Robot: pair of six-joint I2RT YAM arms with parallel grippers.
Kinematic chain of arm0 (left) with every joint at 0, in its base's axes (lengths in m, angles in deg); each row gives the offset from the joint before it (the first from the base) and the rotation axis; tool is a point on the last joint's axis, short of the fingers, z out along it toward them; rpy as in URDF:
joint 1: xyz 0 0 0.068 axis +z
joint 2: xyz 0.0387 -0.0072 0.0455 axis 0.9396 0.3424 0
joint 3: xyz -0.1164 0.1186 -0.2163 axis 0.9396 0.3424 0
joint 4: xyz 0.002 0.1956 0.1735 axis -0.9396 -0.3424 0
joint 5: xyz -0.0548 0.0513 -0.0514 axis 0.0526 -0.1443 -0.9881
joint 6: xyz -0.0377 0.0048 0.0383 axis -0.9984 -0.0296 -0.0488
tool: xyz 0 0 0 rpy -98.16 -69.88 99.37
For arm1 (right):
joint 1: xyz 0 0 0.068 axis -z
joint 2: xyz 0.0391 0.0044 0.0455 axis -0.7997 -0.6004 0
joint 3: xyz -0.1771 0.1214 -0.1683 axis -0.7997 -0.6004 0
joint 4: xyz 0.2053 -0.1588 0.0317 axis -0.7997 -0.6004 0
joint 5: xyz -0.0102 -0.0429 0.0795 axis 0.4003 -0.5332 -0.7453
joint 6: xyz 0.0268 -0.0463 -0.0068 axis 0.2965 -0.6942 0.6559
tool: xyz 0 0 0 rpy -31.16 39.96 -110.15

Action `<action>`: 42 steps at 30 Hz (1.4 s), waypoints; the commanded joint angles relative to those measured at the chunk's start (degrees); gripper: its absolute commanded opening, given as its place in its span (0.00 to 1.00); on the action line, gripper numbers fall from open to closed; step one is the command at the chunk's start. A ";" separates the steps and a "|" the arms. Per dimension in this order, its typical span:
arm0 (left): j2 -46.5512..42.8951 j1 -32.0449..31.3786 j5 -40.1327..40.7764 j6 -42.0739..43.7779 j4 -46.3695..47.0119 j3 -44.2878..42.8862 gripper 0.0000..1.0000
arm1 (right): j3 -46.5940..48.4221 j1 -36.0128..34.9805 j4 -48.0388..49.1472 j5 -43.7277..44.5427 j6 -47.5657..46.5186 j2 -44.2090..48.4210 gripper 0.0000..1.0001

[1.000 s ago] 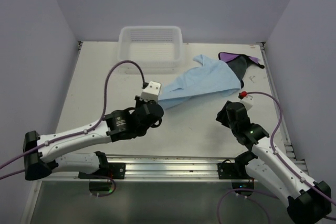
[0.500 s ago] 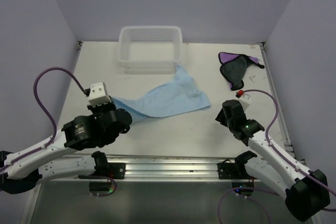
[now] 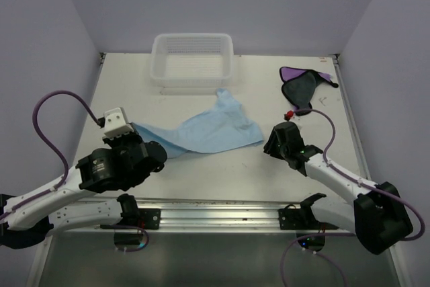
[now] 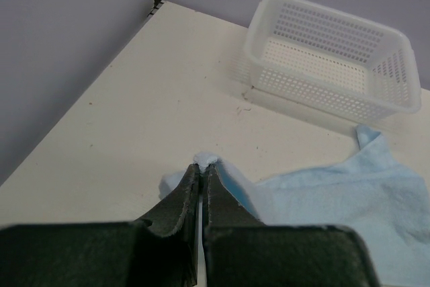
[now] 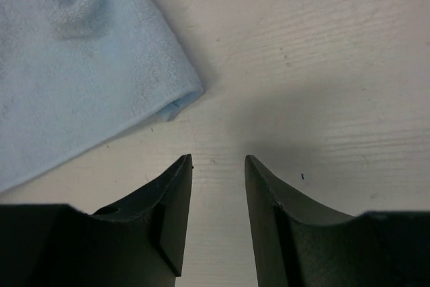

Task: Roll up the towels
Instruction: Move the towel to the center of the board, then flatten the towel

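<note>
The light blue towel point(image 3: 201, 131) lies stretched across the middle of the table, rumpled at its right end. My left gripper point(image 4: 203, 164) is shut on its left corner, and a bit of blue cloth point(image 4: 336, 199) pokes out past the tips. My right gripper point(image 5: 218, 159) is open just short of the towel's right corner point(image 5: 87, 65), with only bare table between its fingers. In the overhead view this gripper point(image 3: 271, 142) sits right of the towel's right edge. The purple and dark towel point(image 3: 302, 85) lies crumpled at the far right.
A white perforated basket point(image 3: 193, 59) stands at the back centre; in the left wrist view the basket point(image 4: 332, 55) is beyond the blue towel. Purple walls close in the table on the left, back and right. A rail runs along the near edge point(image 3: 215, 210).
My left gripper has dragged the blue towel leftward off the purple one and toward the table's middle. My right arm has swung left toward the towel's right corner, its jaws narrowing.
</note>
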 commanded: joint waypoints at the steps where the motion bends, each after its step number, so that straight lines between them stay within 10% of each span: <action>1: -0.01 0.17 5.09 0.03 2.32 0.46 0.00 | 1.38 0.09 6.77 -5.97 -2.36 -3.82 0.41; 26: -1.41 0.17 7.03 4.78 4.17 0.99 0.00 | 8.59 -0.35 9.59 -0.10 -0.08 -24.47 0.41; 36: -1.42 0.17 7.64 7.59 6.54 0.55 0.00 | 11.48 -0.44 7.14 2.89 -3.85 -25.81 0.00; 42: -0.36 0.17 8.78 9.35 7.33 -2.09 0.00 | 20.70 -0.52 -1.29 7.98 -14.30 -21.42 0.00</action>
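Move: The towel's near right corner, the bit to be pinched, lies about 5 cm ahead of the right hand, 3 cm to its left and 4 cm below. Neighbours of the right hand: the white basket, some 30 cm ahead and 22 cm left; the purple-grey pad, about 23 cm ahead and 12 cm right. From the left hand, which already holds the towel's other end high, that corner is roughly 11 cm ahead, 31 cm right and 27 cm below. The towel's free right corner is pinched by the right hand, which sinks and goes left about 3 cm each with half-open fingers, then slides forward level some 5 cm until its tips straddle the cloth. They shut there, and the hand starts up by about 1 cm, easing right and rolling slightly, left side down. The left hand nearly stands still, keeping its grip. ##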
